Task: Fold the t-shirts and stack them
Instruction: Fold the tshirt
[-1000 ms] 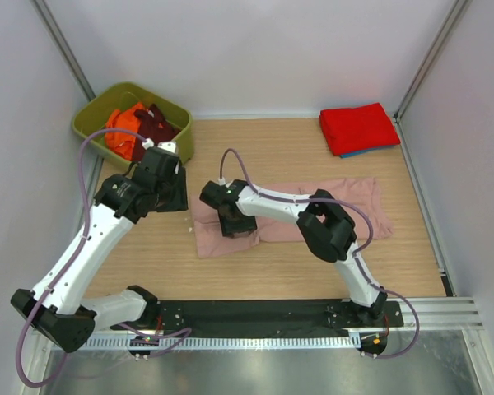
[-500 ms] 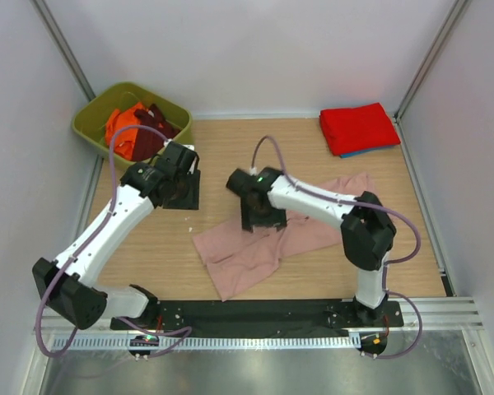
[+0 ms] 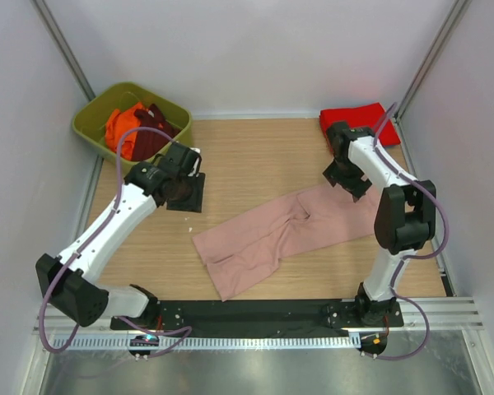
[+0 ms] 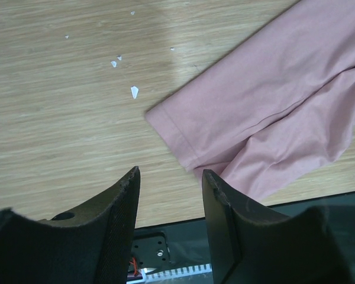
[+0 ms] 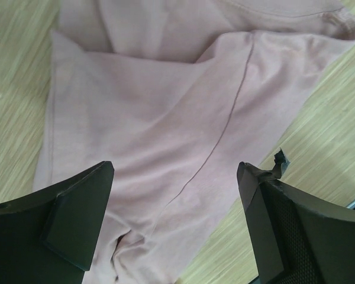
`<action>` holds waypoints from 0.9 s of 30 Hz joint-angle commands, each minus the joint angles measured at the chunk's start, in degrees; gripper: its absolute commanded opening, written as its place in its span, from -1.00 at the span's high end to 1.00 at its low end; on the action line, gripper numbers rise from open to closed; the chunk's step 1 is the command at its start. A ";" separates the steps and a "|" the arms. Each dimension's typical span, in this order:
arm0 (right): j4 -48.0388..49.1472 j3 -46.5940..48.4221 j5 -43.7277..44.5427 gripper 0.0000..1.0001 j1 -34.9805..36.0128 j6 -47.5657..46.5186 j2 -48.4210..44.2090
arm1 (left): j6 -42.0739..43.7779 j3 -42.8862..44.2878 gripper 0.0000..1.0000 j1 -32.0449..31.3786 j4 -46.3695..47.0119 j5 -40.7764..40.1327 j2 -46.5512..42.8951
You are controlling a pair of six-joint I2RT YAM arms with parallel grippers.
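The dusty-pink t-shirt (image 3: 284, 232) lies stretched out in a long, rumpled diagonal band on the wooden table, its near-left end folded over. Above its far-right end hovers my right gripper (image 3: 348, 179), wide open; in the right wrist view the pink cloth (image 5: 165, 106) lies below the gripper (image 5: 175, 167), with nothing held. My left gripper (image 3: 185, 191) is open over bare wood, left of the shirt; its wrist view shows the shirt's hem (image 4: 272, 106) just beyond the empty gripper (image 4: 170, 173). A folded red t-shirt (image 3: 358, 116) lies at the back right, partly hidden by the right arm.
A green bin (image 3: 90, 115) at the back left holds an orange t-shirt (image 3: 119, 130) and a maroon one (image 3: 155, 132). Small white flecks (image 4: 134, 92) lie on the wood near the left gripper. White walls close the table on three sides.
The right arm swung from the table's middle to the far right, opening wider as it went. The left arm shifted slightly.
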 commanded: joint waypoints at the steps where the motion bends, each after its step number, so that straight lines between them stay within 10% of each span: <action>1: 1.67 -1.74 3.46 -0.86 -1.50 0.69 0.39 | 1.69 -0.90 0.04 -0.08 0.30 0.37 -3.18; 16: 19.51 -2.45 -2.33 -0.83 1.38 -13.90 14.71 | 0.73 -2.40 0.02 1.15 -2.16 -3.67 -5.03; 27: 20.93 17.67 -9.54 -0.84 14.92 -23.92 30.62 | -3.50 -2.48 0.00 3.17 -3.04 -6.13 -7.40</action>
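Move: The right hand hangs about 8 cm above the far edge area of the t-shirt's right half, whose middle lies some 5 cm back and 2 cm left of it. The shirt's left half is about 26 cm to this hand's left and 19 cm back; the red stack stands some 26 cm ahead and 8 cm right. From the left hand, the shirt's right half is about 33 cm right, 4 cm ahead and 17 cm below. The right hand comes down about 8 cm onto the shirt's right half, fingers wide open, and with its tips on the cloth drags it left and forward, roughly 12 cm left and 8 cm out, low over the table, wrist turning some 30 degrees counter-clockwise. The left hand, free above the table, drifts about 3 cm left with half-open fingers. ##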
